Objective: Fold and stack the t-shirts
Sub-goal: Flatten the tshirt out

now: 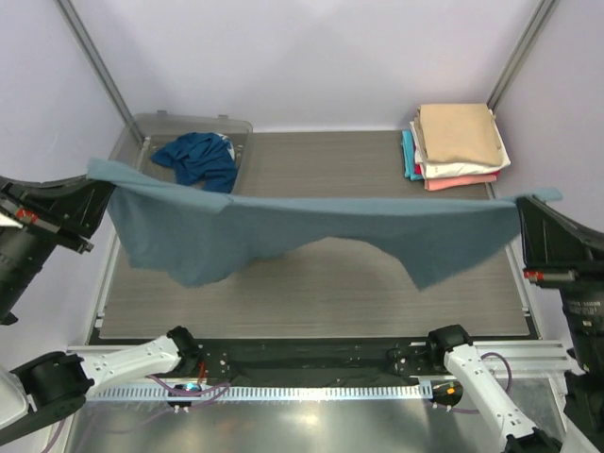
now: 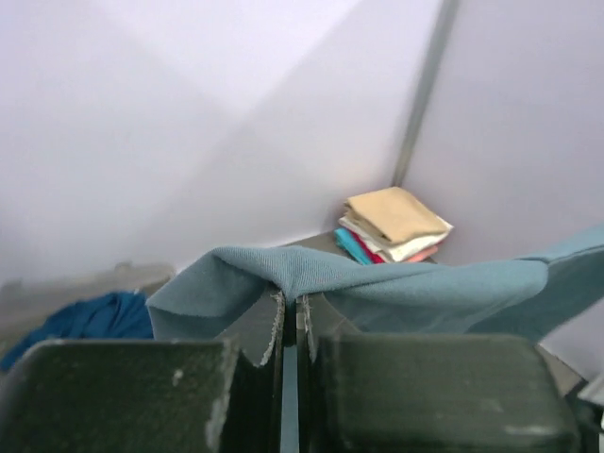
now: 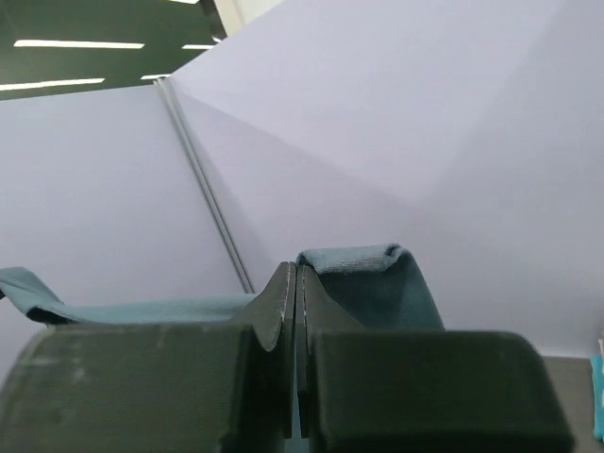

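Note:
A slate-blue t-shirt (image 1: 311, 231) hangs stretched in the air between both arms, sagging above the table. My left gripper (image 1: 106, 179) is shut on its left end, and the cloth (image 2: 311, 278) drapes over the closed jaws in the left wrist view. My right gripper (image 1: 525, 200) is shut on the right end, where a fold of the shirt (image 3: 363, 274) pokes up beside the fingertips. A deeper teal-blue t-shirt (image 1: 198, 159) lies crumpled in the clear tub (image 1: 146, 127). Folded t-shirts (image 1: 458, 146) are stacked at the back right, tan on top.
The clear tub stands at the back left of the wooden tabletop (image 1: 311, 302). Frame posts (image 1: 94, 57) rise at both back corners against lilac walls. The metal rail (image 1: 311, 363) with the arm bases runs along the near edge.

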### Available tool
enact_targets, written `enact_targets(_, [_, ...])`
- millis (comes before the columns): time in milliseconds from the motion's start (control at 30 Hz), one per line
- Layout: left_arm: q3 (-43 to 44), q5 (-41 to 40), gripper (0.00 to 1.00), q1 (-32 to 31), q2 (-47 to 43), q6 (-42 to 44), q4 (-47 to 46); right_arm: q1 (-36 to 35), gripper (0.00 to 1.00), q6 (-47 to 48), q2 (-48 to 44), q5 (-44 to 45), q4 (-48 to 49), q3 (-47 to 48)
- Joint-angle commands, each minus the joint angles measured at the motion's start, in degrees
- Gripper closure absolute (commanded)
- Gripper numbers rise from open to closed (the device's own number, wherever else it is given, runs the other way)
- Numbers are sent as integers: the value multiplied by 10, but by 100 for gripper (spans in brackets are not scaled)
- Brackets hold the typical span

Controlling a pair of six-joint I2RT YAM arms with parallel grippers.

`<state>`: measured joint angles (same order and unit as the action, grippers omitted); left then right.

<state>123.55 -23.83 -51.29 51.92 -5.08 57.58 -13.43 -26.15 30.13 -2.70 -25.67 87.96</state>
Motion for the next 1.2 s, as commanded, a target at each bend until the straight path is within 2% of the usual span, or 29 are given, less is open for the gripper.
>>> enact_targets(0, [-17,152,100,4,-26,81,-89,2,99,37,-23,-32,22,-3])
enact_targets(67, [-28,204,100,6,-32,90,-117,3,99,51,-41,-42,30,2])
enact_targets(233, [0,223,99,10,-7,98,-149,12,99,73,-32,-19,20,56])
enact_targets(300, [38,186,100,10,19,99,-144,14,99,90,6,8,-1,92])
enact_targets(333, [62,170,100,9,66,103,-116,15,99,99,29,58,-36,108])
enact_targets(367, [101,123,100,8,89,107,-100,14,99,104,51,80,-59,124])
enact_targets(400, [114,97,100,8,115,110,-86,15,99,113,106,108,-82,159])
enact_targets(467, [106,55,99,8,165,113,-78,14,99,120,159,177,-154,180])
enact_targets(500, [81,16,99,9,179,110,-84,13,99,122,210,196,-182,170])
enact_targets(567, [57,-15,99,11,227,100,-78,12,99,110,254,244,-198,135])
enact_targets(600, [46,-25,99,39,246,87,-71,14,99,110,275,255,-203,85])
enact_targets(667, [22,61,100,116,316,-10,-15,15,99,90,340,271,-202,28])
enact_targets(700, [8,93,99,197,344,-39,3,16,99,84,363,280,-199,-26])
enact_targets(733, [-45,134,99,229,369,-74,18,21,99,75,414,278,-183,-51])
enact_targets(767, [-54,153,93,255,397,-81,28,26,98,71,440,268,-178,-70])
enact_targets(800, [-48,164,86,293,473,-90,51,31,87,66,469,239,-179,-88])
enact_targets(833, [-37,175,78,305,504,-96,107,32,70,65,487,225,-179,-93])
enact_targets(867, [-26,196,60,312,530,-92,124,33,43,60,503,217,-178,-98])
enact_targets(900, [-44,195,52,313,528,-88,119,33,33,58,500,214,-165,-110])
enact_targets(933, [-68,194,42,313,513,-86,76,33,24,57,493,215,-158,-117])
enact_targets(967, [-121,180,23,313,495,-85,48,33,12,58,482,219,-151,-122])
enact_targets(1000, [-136,174,14,314,465,-83,10,33,9,61,467,221,-143,-124])
enact_targets(1033, [-146,169,10,314,456,-83,1,34,8,63,458,220,-143,-122])
enact_targets(1167, [-150,165,8,314,444,-83,11,34,7,65,430,193,-143,-121])
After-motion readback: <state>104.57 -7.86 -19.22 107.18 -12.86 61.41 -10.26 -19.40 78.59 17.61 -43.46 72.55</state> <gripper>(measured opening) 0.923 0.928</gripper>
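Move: Both grippers already hold the stretched t-shirt high over the near part of the table. The table's bare middle lies about 22 cm ahead, 27 cm right and 58 cm below the left hand, and 25 cm ahead, 26 cm left and 58 cm below the right. The clear bin is some 43 cm ahead of the left hand, 5 cm left and 54 cm down; the folded stack, 50 cm ahead of the right hand, 12 cm right and 54 cm down. Keep both grippers shut on the t-shirt and draw them back and up about 5 cm, then whip both forward some 35 cm and down about 50 cm over the table, tipping the fingers to point down. Open both wide late in the downstroke to let go of the cloth well above the table, then ease back slightly and lift the right a little. ##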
